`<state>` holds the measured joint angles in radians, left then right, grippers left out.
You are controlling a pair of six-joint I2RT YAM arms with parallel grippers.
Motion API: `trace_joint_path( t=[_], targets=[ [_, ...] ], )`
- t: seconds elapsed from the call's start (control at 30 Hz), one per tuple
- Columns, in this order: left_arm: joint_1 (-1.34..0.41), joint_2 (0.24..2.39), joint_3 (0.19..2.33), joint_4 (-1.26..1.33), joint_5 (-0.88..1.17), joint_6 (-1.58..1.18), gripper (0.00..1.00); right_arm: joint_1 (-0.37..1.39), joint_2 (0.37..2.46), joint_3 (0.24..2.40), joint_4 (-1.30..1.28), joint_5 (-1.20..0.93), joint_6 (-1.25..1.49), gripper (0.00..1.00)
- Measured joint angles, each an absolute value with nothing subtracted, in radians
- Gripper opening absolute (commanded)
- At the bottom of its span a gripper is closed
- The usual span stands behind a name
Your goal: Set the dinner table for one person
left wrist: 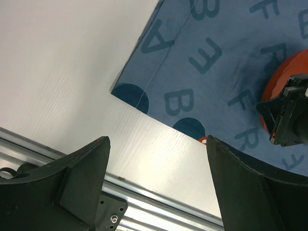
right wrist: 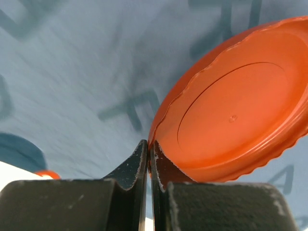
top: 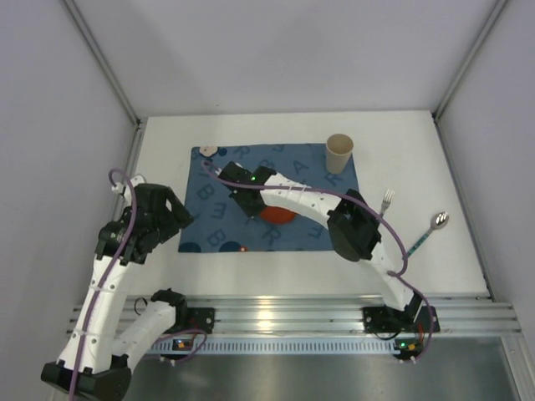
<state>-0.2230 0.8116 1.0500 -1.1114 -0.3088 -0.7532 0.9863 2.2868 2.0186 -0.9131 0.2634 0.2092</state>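
An orange plate [top: 279, 215] [right wrist: 231, 120] is over the middle of the blue letter-printed placemat [top: 217, 209] on the white dinner table [top: 410, 150]. My right gripper [top: 249, 205] [right wrist: 149, 144] is shut on the plate's left rim, its jaws pinched together on the thin edge. My left gripper [top: 167, 215] [left wrist: 156, 139] stands open with nothing between its fingers. It hangs over bare table just off the placemat's near left corner [left wrist: 126, 91]. The left wrist view also catches the plate [left wrist: 284, 82] and the right gripper's body at its right edge.
A beige paper cup [top: 339, 153] stands on the placemat's far right corner. A fork [top: 386, 200] and a spoon [top: 432, 227] lie on the table right of the placemat. The ribbed aluminium rail [top: 284, 313] runs along the near edge.
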Motion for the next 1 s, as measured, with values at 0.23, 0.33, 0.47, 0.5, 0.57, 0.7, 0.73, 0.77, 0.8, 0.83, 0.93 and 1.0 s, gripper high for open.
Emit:
trace_joint_path(
  t=[0.23, 0.33, 0.47, 0.5, 0.57, 0.7, 0.73, 0.77, 0.8, 0.83, 0.93, 1.0],
  targets=[
    [-0.223, 0.822, 1.051, -1.124, -0.317, -0.737, 0.87, 0.986, 2.316, 2.065, -0.892, 0.26, 0.21, 0.29],
    [-0.223, 0.836, 1.051, -1.123, -0.316, -0.734, 0.87, 0.986, 2.328, 2.064, -0.89, 0.26, 0.217, 0.83],
    [-0.223, 0.858, 1.051, -1.119, -0.307, -0.734, 0.86, 0.985, 2.328, 2.046, -0.879, 0.265, 0.212, 0.95],
    [-0.223, 0.865, 1.051, -1.116, -0.303, -0.734, 0.86, 0.985, 2.324, 2.035, -0.874, 0.266, 0.21, 0.96],
    [-0.223, 0.876, 1.051, -1.108, -0.296, -0.734, 0.86, 0.985, 2.309, 2.008, -0.873, 0.269, 0.21, 0.96],
    [-0.223, 0.91, 1.051, -1.085, -0.271, -0.734, 0.85, 0.985, 2.217, 1.94, -0.875, 0.284, 0.212, 1.0],
    [-0.223, 0.923, 1.051, -1.076, -0.263, -0.734, 0.85, 0.985, 2.17, 1.911, -0.873, 0.291, 0.213, 1.0],
    [-0.223, 0.934, 1.051, -1.068, -0.257, -0.734, 0.85, 0.985, 2.115, 1.882, -0.872, 0.3, 0.215, 1.0],
    [-0.224, 0.949, 1.053, -1.061, -0.25, -0.733, 0.85, 0.983, 2.054, 1.847, -0.867, 0.311, 0.221, 1.0],
    [-0.228, 0.966, 1.056, -1.05, -0.245, -0.73, 0.85, 0.979, 1.978, 1.798, -0.851, 0.32, 0.228, 1.0],
    [-0.258, 1.018, 1.071, -1.008, -0.237, -0.725, 0.85, 0.957, 1.694, 1.655, -0.838, 0.341, 0.266, 1.0],
    [-0.302, 1.057, 1.084, -0.98, -0.242, -0.721, 0.85, 0.931, 1.589, 1.601, -0.832, 0.344, 0.294, 1.0]
  ],
)
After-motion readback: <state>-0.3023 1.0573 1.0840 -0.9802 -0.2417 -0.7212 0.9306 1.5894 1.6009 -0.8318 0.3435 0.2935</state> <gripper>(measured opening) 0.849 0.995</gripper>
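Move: The placemat's middle, where the held plate goes, lies about 5 cm ahead of the right hand, 6 cm to its right and 4 cm below; the hand pinches the plate by its near left rim. The cup stands roughly 16 cm ahead and 23 cm right, the fork about level ahead and 35 cm right. From the left hand the placemat's middle is some 14 cm ahead, 25 cm right and 18 cm below. Edging a little over 1 cm left and slightly forward, then sinking about as much, the right hand opens its fingers wide and lets go of the plate's rim over the placemat. It then climbs fast, some 18 cm, pulling away to the right and slightly back while its wrist tilts up and rolls. The left hand, open and empty, eases forward and right about 6 cm towards the placemat, sinking slightly. ##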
